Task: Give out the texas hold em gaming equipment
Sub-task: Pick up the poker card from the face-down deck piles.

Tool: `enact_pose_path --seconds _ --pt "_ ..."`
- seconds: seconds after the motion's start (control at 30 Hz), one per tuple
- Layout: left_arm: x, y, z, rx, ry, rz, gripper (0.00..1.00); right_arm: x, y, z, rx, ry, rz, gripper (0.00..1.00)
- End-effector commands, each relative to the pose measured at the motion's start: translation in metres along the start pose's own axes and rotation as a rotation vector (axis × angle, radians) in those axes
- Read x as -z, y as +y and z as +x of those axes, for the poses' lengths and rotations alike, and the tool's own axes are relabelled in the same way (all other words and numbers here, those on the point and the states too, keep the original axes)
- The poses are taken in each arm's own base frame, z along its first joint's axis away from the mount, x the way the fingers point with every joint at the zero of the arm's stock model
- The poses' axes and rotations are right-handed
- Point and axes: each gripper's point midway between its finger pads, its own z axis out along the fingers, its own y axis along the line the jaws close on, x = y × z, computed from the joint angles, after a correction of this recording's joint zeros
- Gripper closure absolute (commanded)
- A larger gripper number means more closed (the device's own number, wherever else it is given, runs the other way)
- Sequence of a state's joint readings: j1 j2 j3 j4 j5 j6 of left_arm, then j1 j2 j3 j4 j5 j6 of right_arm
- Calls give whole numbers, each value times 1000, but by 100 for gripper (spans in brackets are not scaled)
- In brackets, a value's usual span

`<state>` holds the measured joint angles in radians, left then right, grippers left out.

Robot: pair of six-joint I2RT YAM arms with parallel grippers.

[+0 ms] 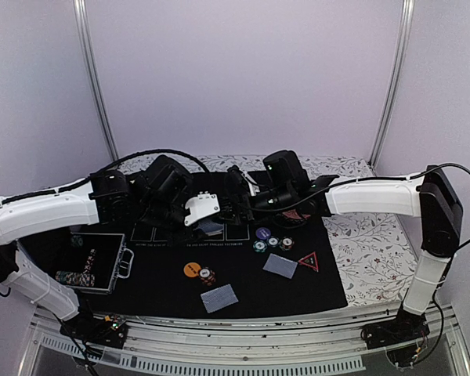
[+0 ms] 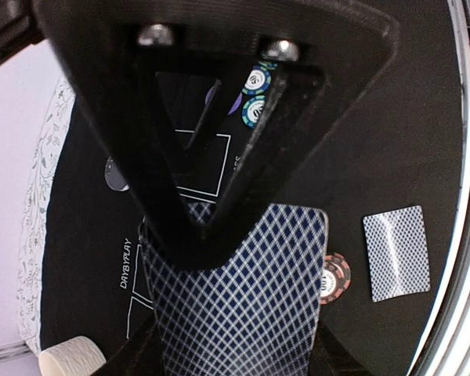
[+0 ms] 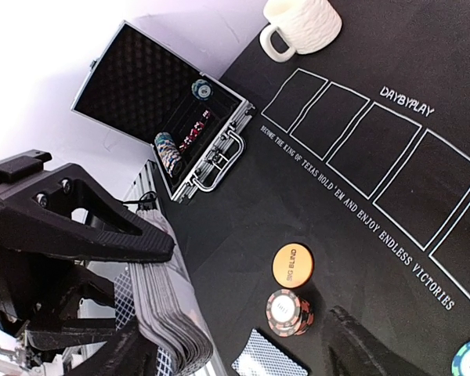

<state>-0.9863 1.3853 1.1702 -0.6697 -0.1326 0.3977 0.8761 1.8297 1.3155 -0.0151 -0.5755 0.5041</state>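
Note:
My left gripper [image 1: 206, 210] [image 2: 207, 235] is shut on a deck of blue-grey patterned playing cards [image 2: 251, 305], held above the black mat [image 1: 313, 290]. My right gripper [image 1: 239, 205] [image 3: 149, 301] is open, close beside the left gripper. On the mat lie two face-down cards [image 1: 219, 298] [image 1: 280, 265], an orange "BIG BLIND" disc [image 1: 191, 269] [image 3: 292, 265], a red-striped chip stack [image 1: 207, 276] [image 3: 288, 311], a purple disc [image 1: 262, 233], green-striped chips [image 1: 272, 244] [image 2: 256, 94], and the red-edged triangle marker [image 1: 309, 261].
An open aluminium case [image 1: 94, 266] [image 3: 164, 117] with chips sits at the mat's left edge. A cream mug [image 3: 301, 25] [image 2: 70, 356] stands at the back. A red patterned bowl [image 1: 298, 214] is partly hidden under my right arm. A floral cloth [image 1: 368, 251] lies to the right.

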Motion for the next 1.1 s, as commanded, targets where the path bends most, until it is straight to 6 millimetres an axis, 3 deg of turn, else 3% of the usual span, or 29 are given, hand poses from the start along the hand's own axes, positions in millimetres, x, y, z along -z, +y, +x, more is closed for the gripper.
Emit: enact_pose_path --seconds 0.0,0.53,0.83,1.07 --pt "12 5 -17 -9 -66 -20 51 7 2 -1 23 2 38 31" --pt "11 4 -12 -11 -55 -25 51 24 15 -2 62 2 34 66" --pt "10 4 -10 -13 -47 -28 50 34 24 -7 85 -12 36 95" --pt "9 4 -7 -12 -38 -32 50 44 21 -9 84 -20 75 97"
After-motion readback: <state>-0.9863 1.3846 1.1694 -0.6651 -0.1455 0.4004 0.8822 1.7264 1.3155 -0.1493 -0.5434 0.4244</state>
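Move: My left hand holds the face-down deck, its middle about 3 cm right of, 1 cm ahead of and 1 cm above my finger pads. From my right hand, the deck's middle is some 4 cm left, level fore-and-aft and 2 cm below. About 17 cm below my right hand, the purple chip lies 10 cm right and 3 ahead, the dealt card 14 right and 6 back, and the chip stack 4 left and 9 back. I shut my right fingers from about three-quarters open to nearly closed at the right-hand end of the deck, one finger over the patterned back, pinching the outermost card. While closing I draw that hand up about 2.5 cm, right about 2 and slightly back, away from my left hand, which stays put and keeps its grip on the deck. ##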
